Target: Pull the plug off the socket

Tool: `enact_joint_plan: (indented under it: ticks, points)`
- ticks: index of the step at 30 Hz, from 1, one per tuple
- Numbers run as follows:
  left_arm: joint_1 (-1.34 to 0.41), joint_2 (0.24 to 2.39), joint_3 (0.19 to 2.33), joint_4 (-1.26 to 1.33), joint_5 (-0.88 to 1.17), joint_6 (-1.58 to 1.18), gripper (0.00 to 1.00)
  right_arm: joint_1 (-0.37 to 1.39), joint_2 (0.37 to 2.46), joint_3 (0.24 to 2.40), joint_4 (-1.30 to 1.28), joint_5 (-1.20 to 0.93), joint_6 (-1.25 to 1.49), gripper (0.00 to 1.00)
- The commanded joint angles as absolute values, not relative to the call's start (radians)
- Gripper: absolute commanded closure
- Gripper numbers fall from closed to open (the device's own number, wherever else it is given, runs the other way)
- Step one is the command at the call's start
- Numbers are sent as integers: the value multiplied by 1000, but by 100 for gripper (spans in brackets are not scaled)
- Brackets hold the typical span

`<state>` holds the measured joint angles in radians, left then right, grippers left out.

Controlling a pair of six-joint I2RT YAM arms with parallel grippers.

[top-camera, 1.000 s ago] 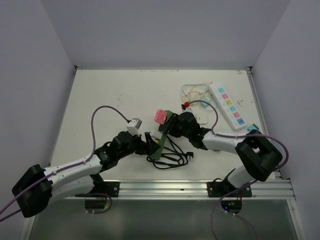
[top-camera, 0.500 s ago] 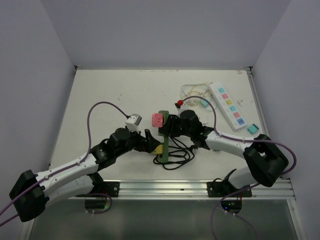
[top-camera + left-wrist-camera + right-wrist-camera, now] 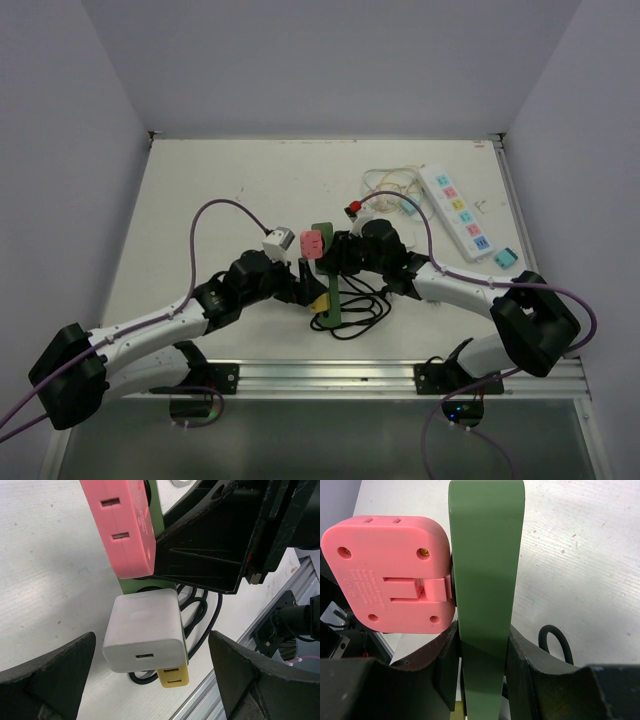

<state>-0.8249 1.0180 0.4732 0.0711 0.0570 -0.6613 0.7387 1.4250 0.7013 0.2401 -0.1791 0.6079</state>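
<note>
A green power strip [image 3: 325, 272] is held off the table, with a pink plug [image 3: 313, 243] at its far end and a yellow plug [image 3: 318, 300] near its lower end. My right gripper [image 3: 337, 257] is shut on the strip [image 3: 487, 555], one finger on each edge, just below the pink plug [image 3: 390, 575]. In the left wrist view a white charger [image 3: 145, 630] sits in the strip [image 3: 145, 586] between the pink plug [image 3: 125, 525] and the yellow plug [image 3: 172, 676]. My left gripper [image 3: 152, 637] is open, its fingers on either side of the charger and not touching it.
The strip's black cable [image 3: 357, 310] lies coiled on the table below it. A white power strip [image 3: 456, 212] with coloured sockets, thin white cables [image 3: 388, 185] and a teal plug [image 3: 505, 258] are at the back right. A metal rail [image 3: 400, 377] runs along the near edge.
My right gripper has turned the green strip a little, about in place, so that it is nearly end-on to the back wall. My left gripper has moved up and right, closer to the strip.
</note>
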Motion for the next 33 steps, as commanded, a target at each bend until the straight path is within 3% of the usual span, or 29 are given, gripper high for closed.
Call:
enact_joint_plan:
  ticks: [1,7,10,16,22,33]
  points:
    - [-819,1035,476,155,94,-663,3,733,1373,752,330,-213,575,100]
    - [-818,1068,469,198,89,-678,11,733,1370,750,337,-224,577,100]
    - [-819,1074,457,221,84,-693,21,733,1362,747,337,-224,569,100]
    - [-818,1066,439,230,89,-716,52,733,1356,738,327,-203,555,100]
    - [-818,1017,428,186,60,-719,97,732,1338,724,275,-126,494,100]
    - [-819,855,393,80,8,-742,100,695,1313,692,164,74,356,100]
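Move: The white plug sits almost between the left hand's wide-open fingers, its middle about 2 cm to the right, 1 cm ahead and 1 cm below. From that hand the pink plug is roughly 4 cm straight ahead and 3 cm up, and the yellow plug some 3 cm back, 2 cm right and 5 cm down. From the right hand, already gripping the green strip, the white plug lies about 3 cm left, 3 cm back and 2 cm down. The white plug is pinched on its two sides: the left hand eases about 1 cm right and slightly down onto it while its fingers close. Then both hands rise together, the left by some 2.5 cm and drifting about 1 cm left, away from the strip; the right keeps its pinch on the green strip, going up nearly 3 cm and tipping its fingers up about 10 degrees. ##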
